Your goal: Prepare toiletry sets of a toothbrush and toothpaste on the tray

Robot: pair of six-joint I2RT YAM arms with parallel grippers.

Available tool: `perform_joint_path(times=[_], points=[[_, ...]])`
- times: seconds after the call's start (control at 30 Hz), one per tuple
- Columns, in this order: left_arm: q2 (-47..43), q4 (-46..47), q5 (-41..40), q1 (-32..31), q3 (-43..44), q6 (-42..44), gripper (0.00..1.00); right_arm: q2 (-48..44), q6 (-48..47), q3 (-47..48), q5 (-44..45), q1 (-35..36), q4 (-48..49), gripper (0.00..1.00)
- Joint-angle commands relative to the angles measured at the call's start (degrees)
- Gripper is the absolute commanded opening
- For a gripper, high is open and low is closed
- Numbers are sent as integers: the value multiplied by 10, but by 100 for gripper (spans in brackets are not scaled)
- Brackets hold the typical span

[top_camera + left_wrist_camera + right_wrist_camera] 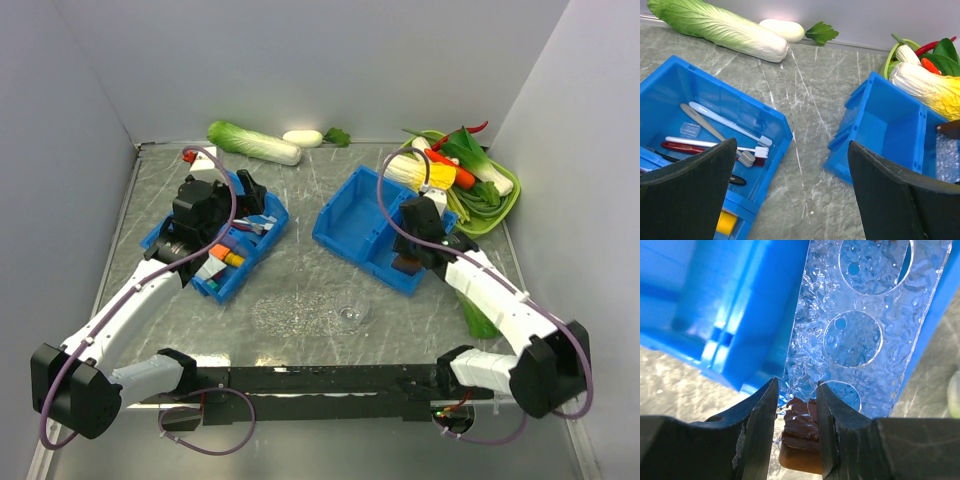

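The clear bumpy tray (pixel 290 315) lies flat on the table between the two bins. My left gripper (pixel 250 195) (pixel 792 145) hangs open and empty over the left blue bin (pixel 740 107). In that bin lie several pale toothbrushes (pixel 725 122), with coloured toothpaste tubes (pixel 225 258) in its front compartment. My right gripper (pixel 410 260) (pixel 796 390) reaches into the right blue bin (pixel 350 205). Its jaws are narrowed round the lower corner of a clear bumpy piece with round holes (pixel 860 335). A brown object (pixel 800 460) sits just behind that corner.
A small clear cup (pixel 352 312) stands beside the tray. A green tray of vegetables (pixel 505 200) is at the back right. A napa cabbage (pixel 253 142) and a white radish (pixel 302 138) lie along the back wall. A green item (pixel 480 318) rests by the right arm.
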Motion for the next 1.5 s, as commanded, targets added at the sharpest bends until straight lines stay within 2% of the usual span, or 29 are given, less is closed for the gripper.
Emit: perform_joint_path(times=[0.0,0.3,0.47,0.57,0.7,0.93,1.1,1.47], points=[[-16,11,15,-2,21,-2,96,-68,-61,28,8,-2,26,0],[-14,19,60,-3,23,-1,96,-133,-200,63,-89,12,19,0],[3,22,167,-9,38,17,96,-127,-290,89,-132,61,11,0],[21,26,227,-21,45,27,98,-109,-336,107,-156,116,4,0],[21,38,255,-42,39,40,98,-82,-351,134,-228,134,14,0],[-15,62,240,-63,17,76,98,-17,-373,198,-241,175,-19,0],[-22,51,185,-82,13,107,97,22,-378,234,-231,211,-41,0],[7,33,130,-93,21,121,98,43,-394,245,-221,250,-25,0]])
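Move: The right hand already grips the clear holder with brown ends just above the right blue bin, whose middle is 8 cm ahead, 4 cm left and 12 cm below. From it the open left gripper stands about 28 cm left, 6 cm ahead and 14 cm up; the clear tray 20 cm left, 11 cm back and the cup 11 cm left, 11 cm back, both on the table. From the left hand the holder is some 30 cm right, 1 cm back, 15 cm lower, the toothbrushes 6 cm ahead, 4 cm left, 26 cm down. Keeping its grip near one brown end, the right hand lifts the holder some 10 cm clear of the bin, then swings it about 17 cm left and a little back towards the left gripper, turning some 65 degrees counter-clockwise. The left hand, fingers staying wide open, comes to meet it, going right and somewhat back while turning clockwise and at last rising a little, so that the holder's free brown end comes before its fingers, still ungripped. ##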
